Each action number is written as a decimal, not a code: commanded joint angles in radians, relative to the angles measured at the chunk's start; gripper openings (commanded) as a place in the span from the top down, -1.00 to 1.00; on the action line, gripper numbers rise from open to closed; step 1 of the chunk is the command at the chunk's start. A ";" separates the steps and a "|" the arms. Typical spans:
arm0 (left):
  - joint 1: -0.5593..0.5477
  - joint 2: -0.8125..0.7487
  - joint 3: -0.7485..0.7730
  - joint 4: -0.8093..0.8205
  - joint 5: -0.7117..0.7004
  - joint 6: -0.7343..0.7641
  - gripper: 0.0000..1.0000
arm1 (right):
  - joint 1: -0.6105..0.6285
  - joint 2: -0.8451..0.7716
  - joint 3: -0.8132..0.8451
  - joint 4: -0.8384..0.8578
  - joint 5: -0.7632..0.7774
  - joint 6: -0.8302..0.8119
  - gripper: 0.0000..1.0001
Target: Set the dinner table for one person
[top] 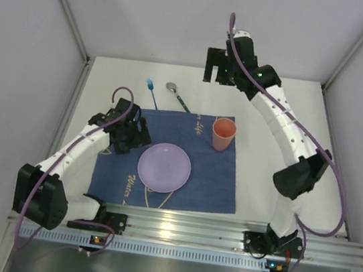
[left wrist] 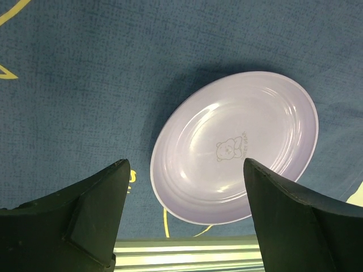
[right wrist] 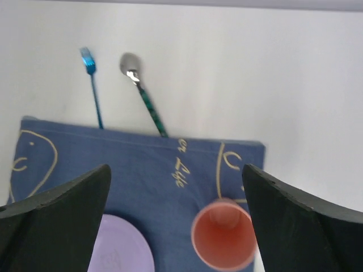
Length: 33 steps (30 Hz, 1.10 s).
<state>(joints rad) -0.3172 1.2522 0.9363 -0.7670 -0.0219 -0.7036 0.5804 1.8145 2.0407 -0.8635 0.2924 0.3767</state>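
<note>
On the white dinner table (top: 285,117) lies a dark blue cloth (top: 202,179). A lilac plate (top: 164,167) sits at the cloth's middle, and an orange cup (top: 223,134) stands upright at its far right corner. A blue fork (top: 151,91) and a spoon (top: 176,93) lie on the bare table beyond the cloth's far edge. My left gripper (top: 138,133) hovers open over the cloth's left side, with the plate (left wrist: 238,147) ahead of its empty fingers. My right gripper (top: 217,66) hangs open and empty high above the table's back, looking down on the cup (right wrist: 224,238), fork (right wrist: 91,85) and spoon (right wrist: 139,90).
A silver aluminium rail (top: 222,230) runs along the table's near edge, where both arm bases are bolted. Grey walls close in the left, right and back sides. The fork and spoon handles reach the cloth's far hem.
</note>
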 commanded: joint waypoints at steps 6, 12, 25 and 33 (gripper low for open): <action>-0.002 0.026 0.105 -0.017 -0.001 0.038 -0.72 | 0.039 0.469 0.423 0.009 -0.260 -0.147 -0.99; -0.002 0.047 0.128 -0.057 0.013 0.052 -0.72 | 0.038 0.623 0.527 0.122 -0.265 -0.153 -0.99; -0.002 0.130 0.179 -0.068 0.007 0.072 -0.72 | 0.073 0.844 0.567 0.178 -0.199 -0.148 -0.67; 0.000 0.096 0.110 -0.028 -0.001 0.027 -0.71 | 0.061 0.904 0.564 0.167 -0.154 -0.147 -0.05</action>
<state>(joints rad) -0.3172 1.3811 1.0718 -0.8185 -0.0170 -0.6544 0.6373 2.7079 2.5736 -0.7158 0.1127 0.2314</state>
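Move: The spoon lies about 14 cm ahead of the right hand, 18 cm to its left and some 29 cm below. The fork is about 12 cm left of the spoon and level with it; the cup stands roughly 3 cm right of the right hand, 1 cm back and 24 cm below. From the left hand the spoon is some 23 cm ahead, 15 cm right and 11 cm below. The right hand swoops about 27 cm down, left and forward to the spoon's handle, its fingers closing about halfway. ##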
